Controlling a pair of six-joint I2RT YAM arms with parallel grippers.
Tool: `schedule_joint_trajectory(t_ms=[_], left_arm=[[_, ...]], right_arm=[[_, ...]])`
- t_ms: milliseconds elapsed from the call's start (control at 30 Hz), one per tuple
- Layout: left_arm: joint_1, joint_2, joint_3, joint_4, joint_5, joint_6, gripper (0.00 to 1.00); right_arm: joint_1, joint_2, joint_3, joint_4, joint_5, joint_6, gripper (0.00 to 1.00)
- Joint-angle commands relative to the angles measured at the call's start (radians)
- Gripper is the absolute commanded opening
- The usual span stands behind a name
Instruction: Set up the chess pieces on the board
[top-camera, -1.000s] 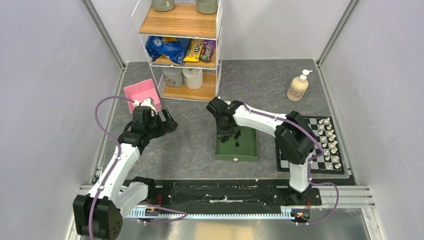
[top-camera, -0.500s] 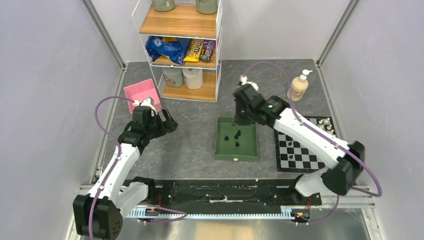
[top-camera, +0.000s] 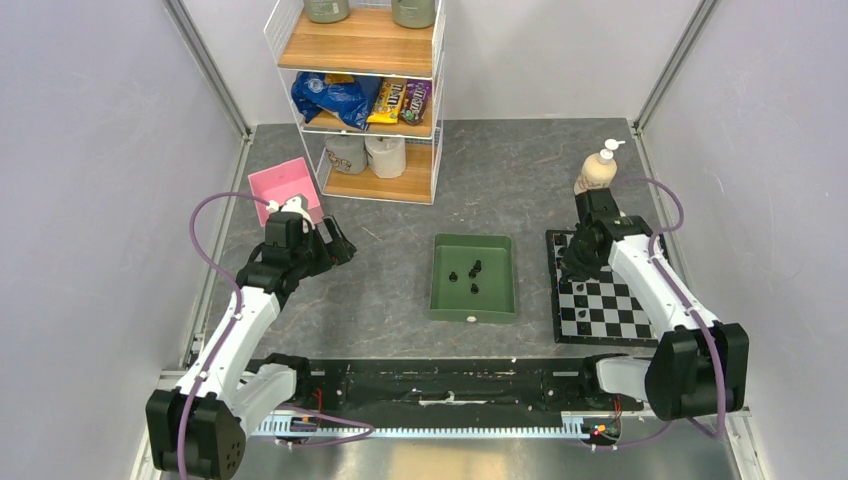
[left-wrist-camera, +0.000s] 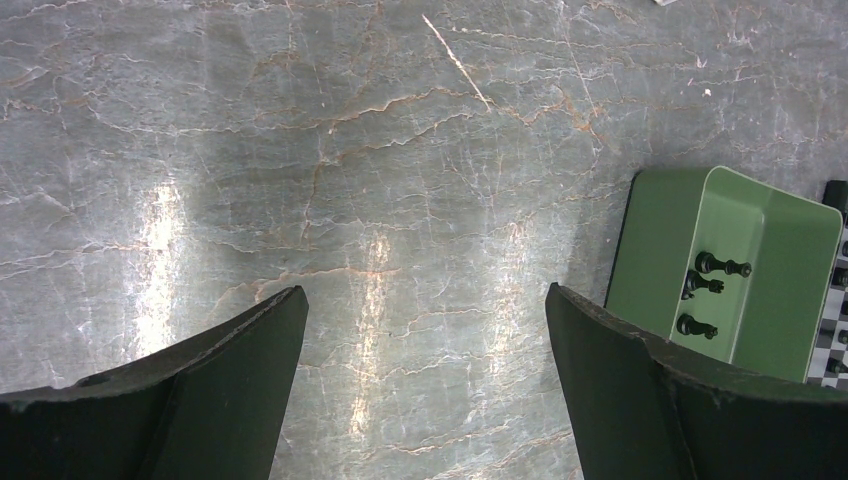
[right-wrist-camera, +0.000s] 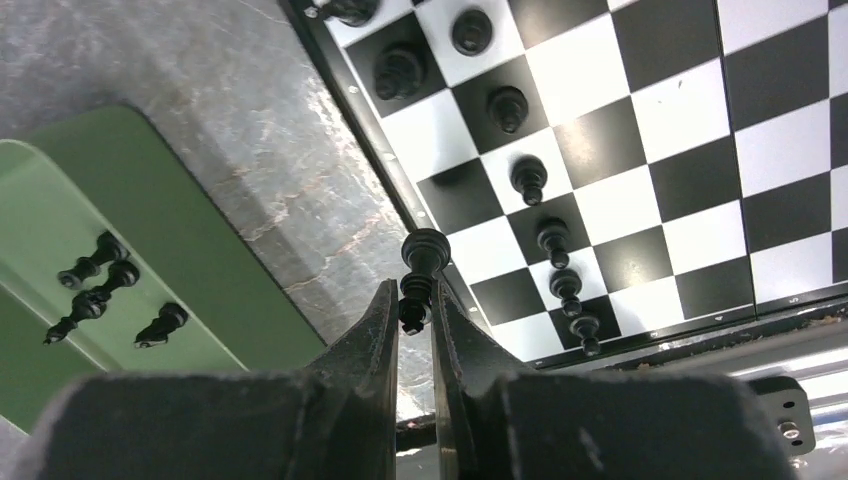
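Note:
My right gripper (right-wrist-camera: 413, 300) is shut on a black chess piece (right-wrist-camera: 420, 262), held just above the left border of the board (right-wrist-camera: 640, 120). A line of several black pieces (right-wrist-camera: 528, 178) stands along the board's left columns. In the top view the right gripper (top-camera: 578, 262) hangs over the far left part of the board (top-camera: 610, 310), and the arm hides the board's right side. Four black pieces (top-camera: 472, 274) lie in the green tray (top-camera: 447, 300). My left gripper (left-wrist-camera: 425, 320) is open over bare table, left of the tray (left-wrist-camera: 655, 240).
A cream soap pump bottle (top-camera: 597, 170) stands just beyond the board. A wire shelf rack (top-camera: 360, 100) with snacks and rolls sits at the back. A pink box (top-camera: 283, 188) lies behind the left gripper (top-camera: 335, 245). Grey walls close in both sides.
The right arm has swung from the green tray rightward to the board's left edge, carrying the black piece. The left arm has not moved.

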Motion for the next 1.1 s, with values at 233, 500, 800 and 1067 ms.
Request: schedule_joint_trajectory(t_ms=[233, 500, 800, 1067], left_arm=[[-0.002, 0.013, 0.011, 0.019, 0.009, 0.004, 0.96], [-0.002, 0.023, 0.014, 0.019, 0.013, 0.003, 0.96], [-0.002, 0.029, 0.015, 0.020, 0.008, 0.001, 0.96], [-0.001, 0.048, 0.020, 0.020, 0.023, -0.011, 0.96]], right_arm=[[-0.131, 0.022, -0.088, 0.167, -0.066, -0.058, 0.10], [-0.131, 0.113, -0.062, 0.226, -0.086, -0.060, 0.10], [-0.160, 0.141, -0.060, 0.230, -0.066, -0.066, 0.11], [-0.161, 0.138, -0.067, 0.224, -0.066, -0.069, 0.12]])
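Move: The black piece held in the right hand is bound for the empty fourth square from the far end of the board's left-hand row, about 3 cm ahead, 3 cm right and 8 cm below. The black piece on the third square stands some 4 cm farther out than that square; a black pawn stands roughly 4 cm to its right. The green tray lies about 19 cm left and 3 ahead. From the left hand the square is some 50 cm right, 2 nearer and 11 lower. Still pinching the black piece by its upper part, base down, the right hand lowers it about 4 cm towards the fourth square. It first eases right and slightly back, then sweeps some 3 cm forward as it sinks; once the sinking stops, it edges a little further right at that height. The wrist barely turns and the fingers stay closed. ##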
